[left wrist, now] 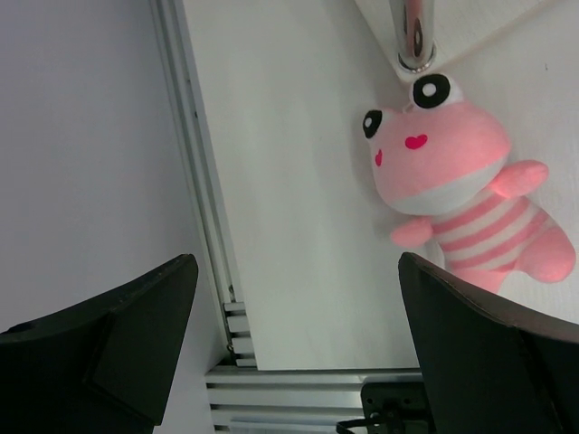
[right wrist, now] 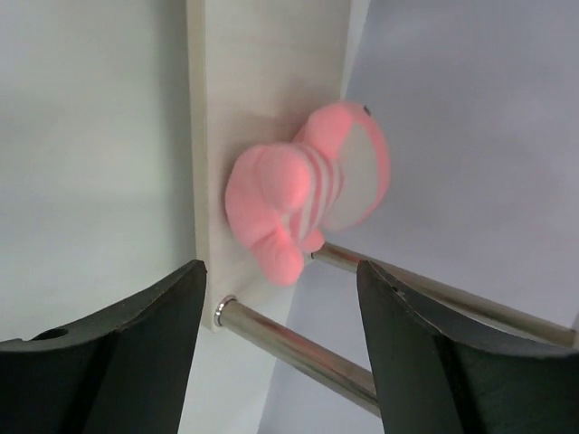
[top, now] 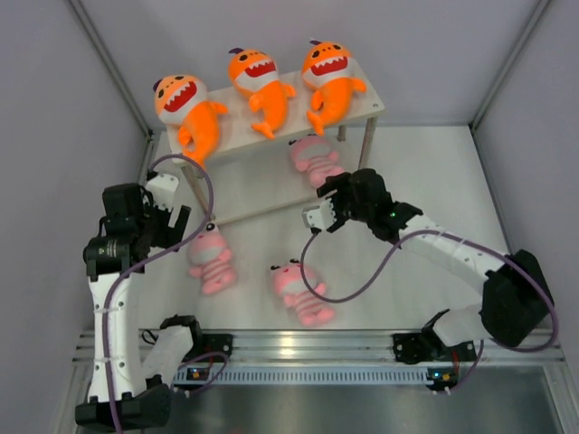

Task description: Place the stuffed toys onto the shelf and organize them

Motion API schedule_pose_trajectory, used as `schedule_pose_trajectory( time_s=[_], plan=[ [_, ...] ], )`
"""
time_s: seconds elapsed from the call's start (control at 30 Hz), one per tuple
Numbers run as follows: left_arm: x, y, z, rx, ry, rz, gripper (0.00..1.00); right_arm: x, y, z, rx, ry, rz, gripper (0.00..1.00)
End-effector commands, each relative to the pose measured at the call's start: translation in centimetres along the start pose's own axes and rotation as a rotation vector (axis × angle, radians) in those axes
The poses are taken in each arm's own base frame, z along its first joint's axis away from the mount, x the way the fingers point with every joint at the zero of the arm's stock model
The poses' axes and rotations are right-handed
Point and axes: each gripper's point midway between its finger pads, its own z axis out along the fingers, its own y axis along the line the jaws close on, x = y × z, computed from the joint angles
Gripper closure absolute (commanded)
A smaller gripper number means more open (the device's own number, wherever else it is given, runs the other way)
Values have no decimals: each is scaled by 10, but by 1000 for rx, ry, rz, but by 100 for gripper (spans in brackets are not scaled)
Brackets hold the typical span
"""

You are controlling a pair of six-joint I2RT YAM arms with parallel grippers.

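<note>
Three orange shark stuffed toys (top: 256, 86) lie side by side on the top board of the shelf (top: 233, 134). One pink striped toy (top: 314, 155) rests on the lower board (right wrist: 262, 81); in the right wrist view this pink toy (right wrist: 308, 190) sits just beyond my fingertips. My right gripper (top: 324, 201) (right wrist: 279, 271) is open, near that toy, with nothing between its fingers. Two more pink toys lie on the table, one (top: 212, 258) by the shelf's front-left leg and one (top: 301, 291) near the middle. My left gripper (top: 178, 220) (left wrist: 297, 262) hangs wide open left of the first pink toy (left wrist: 461, 190).
A metal shelf leg (left wrist: 413, 36) stands right above the left pink toy's head. Metal rods (right wrist: 298, 348) rise from the lower board by my right fingers. An aluminium rail (top: 298, 348) borders the near table edge, and grey walls close in both sides.
</note>
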Motion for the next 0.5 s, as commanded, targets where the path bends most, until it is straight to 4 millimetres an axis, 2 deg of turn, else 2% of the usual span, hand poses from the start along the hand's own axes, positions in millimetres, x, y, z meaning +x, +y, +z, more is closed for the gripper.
schedule_pose_trajectory(
  time_s=[0.0, 0.03, 0.1, 0.13, 0.17, 0.2, 0.23, 0.3, 0.4, 0.47],
  plan=[
    [13, -12, 10, 38, 7, -52, 1, -59, 5, -33, 70, -102, 66, 32],
    [27, -19, 13, 45, 25, -53, 1, -89, 17, -38, 47, -167, 61, 32],
    [45, -16, 12, -4, 54, -48, 1, -115, 45, -56, -15, -236, 134, 29],
    [58, -18, 11, -25, 60, -44, 1, -141, 53, -68, -33, -302, 135, 28],
    [66, -17, 10, -46, 75, -32, 1, -149, 76, -73, -100, -319, 175, 28],
    [72, -18, 10, -55, 78, -25, 1, -156, 86, -78, -125, -334, 188, 28],
    [83, -21, 11, -60, 85, -25, 1, -172, 94, -89, -146, -376, 182, 28],
    [92, -25, 13, -59, 96, -28, 1, -178, 120, -98, -222, -382, 219, 28],
    [107, -37, 19, -36, 109, -61, 1, -198, 144, -115, -291, -429, 271, 28],
    [110, -38, 20, -43, 112, -68, 1, -206, 151, -118, -314, -444, 296, 28]
  ],
)
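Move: The middle pink toy, on the table near the front rail, lies about 23 cm back from my empty right hand, 10 cm to its left and 15 cm below. The pink toy already on the lower shelf is some 9 cm ahead, 4 cm left and 8 cm down from that hand. From my left hand, the left pink toy is about 2 cm ahead, 10 cm to the right and 22 cm below; the middle pink toy is some 8 cm back, 34 cm right, equally low. I sweep my right hand away from the shelf, fast and nearly level, about 25 cm back and a little left towards the middle pink toy. On the way I swing the half-open fingers counter-clockwise and tip them down, some 30 degrees in all, touching nothing. Meanwhile I sink my wide-open left hand and draw it back, roughly 11 cm, coming lower beside the left pink toy. ##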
